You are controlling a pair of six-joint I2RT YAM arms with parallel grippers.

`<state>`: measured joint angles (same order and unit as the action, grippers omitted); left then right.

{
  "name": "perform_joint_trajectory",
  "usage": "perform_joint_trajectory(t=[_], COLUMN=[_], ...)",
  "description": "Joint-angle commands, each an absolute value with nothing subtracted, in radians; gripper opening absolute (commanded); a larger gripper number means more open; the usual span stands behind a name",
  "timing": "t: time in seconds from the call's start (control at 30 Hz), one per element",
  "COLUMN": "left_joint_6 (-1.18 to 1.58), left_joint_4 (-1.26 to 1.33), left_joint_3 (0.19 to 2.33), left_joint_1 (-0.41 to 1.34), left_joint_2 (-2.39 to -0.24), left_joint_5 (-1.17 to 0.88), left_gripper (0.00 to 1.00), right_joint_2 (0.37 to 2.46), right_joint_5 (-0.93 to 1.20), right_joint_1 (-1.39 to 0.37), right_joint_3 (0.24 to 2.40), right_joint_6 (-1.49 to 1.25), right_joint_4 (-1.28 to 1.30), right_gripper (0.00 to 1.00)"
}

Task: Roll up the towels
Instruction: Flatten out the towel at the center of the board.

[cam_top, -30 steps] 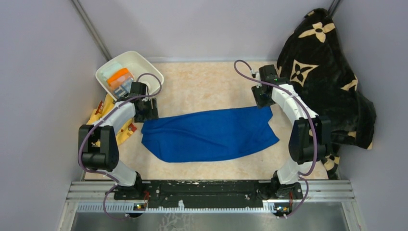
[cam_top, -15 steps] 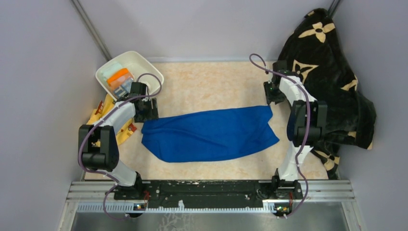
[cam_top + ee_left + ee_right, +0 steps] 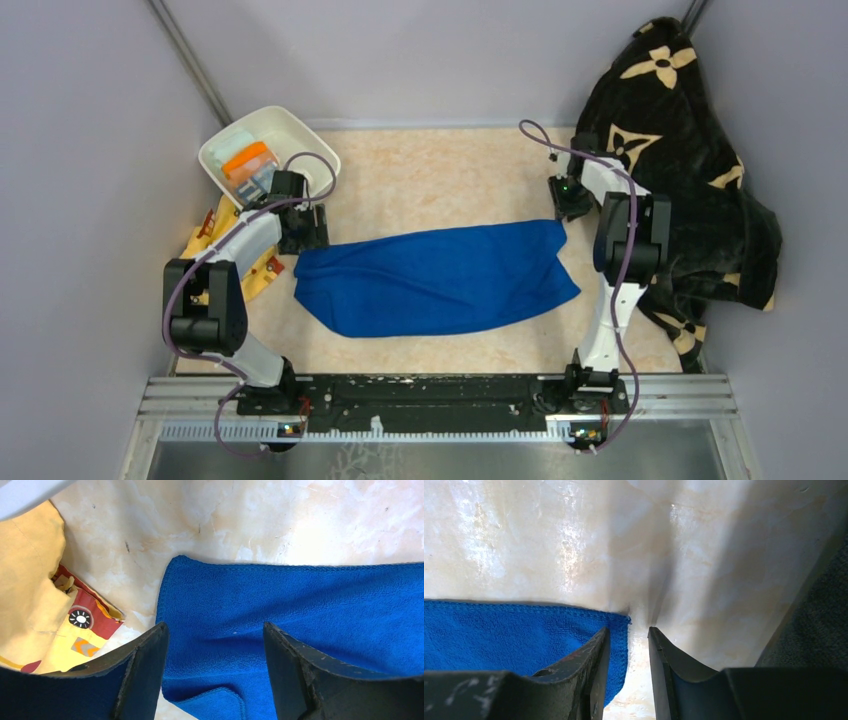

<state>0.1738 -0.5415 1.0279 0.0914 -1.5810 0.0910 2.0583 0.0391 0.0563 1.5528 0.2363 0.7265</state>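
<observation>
A royal blue towel (image 3: 435, 277) lies spread flat across the middle of the table. My left gripper (image 3: 305, 235) stands over the towel's left end. In the left wrist view, the left gripper (image 3: 215, 630) is wide open, with the blue towel (image 3: 310, 605) between its fingers and a folded-over corner near the bottom. My right gripper (image 3: 570, 200) is at the towel's far right corner. In the right wrist view, the right gripper (image 3: 629, 630) is narrowly open, with the towel's corner (image 3: 621, 620) just in the gap and not pinched. A pale towel (image 3: 232, 143) and an orange-and-blue printed towel (image 3: 250, 160) lie in the tub.
A white tub (image 3: 300, 135) stands at the back left. A yellow printed cloth (image 3: 212, 238) lies beside the left arm and shows in the left wrist view (image 3: 35, 605). A large black blanket with cream flowers (image 3: 690, 170) is heaped along the right wall, close to the right arm.
My right gripper has moved down to the blue towel's far right corner, and its jaws have narrowed a little. The left arm and the towel have not moved.
</observation>
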Motion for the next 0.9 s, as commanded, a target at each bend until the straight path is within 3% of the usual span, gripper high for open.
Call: perform_joint_trajectory(t=[0.0, 0.37, 0.5, 0.73, 0.87], left_joint_6=[0.154, 0.154, 0.153, 0.16, 0.152], left_joint_4=[-0.534, -0.534, -0.535, -0.546, -0.558], left_joint_3=[1.034, 1.037, 1.039, 1.092, 1.175], left_joint_1=[0.086, 0.086, 0.086, 0.077, 0.077], left_joint_2=[-1.59, -1.589, -1.591, -1.596, -1.638], left_joint_5=[0.099, 0.096, 0.097, 0.085, 0.103], left_gripper=[0.75, 0.75, 0.75, 0.75, 0.75], right_joint_2=[2.067, 2.108, 2.127, 2.121, 2.107], right_joint_5=[0.101, 0.114, 0.08, -0.007, -0.098], right_joint_1=[0.065, 0.064, 0.065, 0.065, 0.065], right_joint_3=[1.595, 1.523, 1.487, 1.479, 1.529], right_joint_6=[0.263, 0.272, 0.267, 0.24, 0.236], right_joint_4=[0.707, 0.692, 0.692, 0.658, 0.658], right_gripper=[0.34, 0.29, 0.23, 0.0, 0.0])
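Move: Just ahead of and under the right fingertips is the blue towel's far right corner, about 1 cm forward and 1 cm below. The towel's near right corner lies some 17 cm back and 4 cm to the right of that hand, and the towel's middle about 15 cm back and 31 cm to its left; the dark blanket's middle is around 27 cm right and 8 cm forward. From the left hand, the far right corner is roughly 62 cm right, 7 cm ahead and 4 cm lower. Settling about 1 cm down onto the table at the towel's far right corner, the right hand wavers slightly left and back, then closes its part-open fingers fully, pinching the towel's right edge just behind the corner. The left hand, still open above the towel's other end, waits, then starts off forward and up by about 1.5 cm. ##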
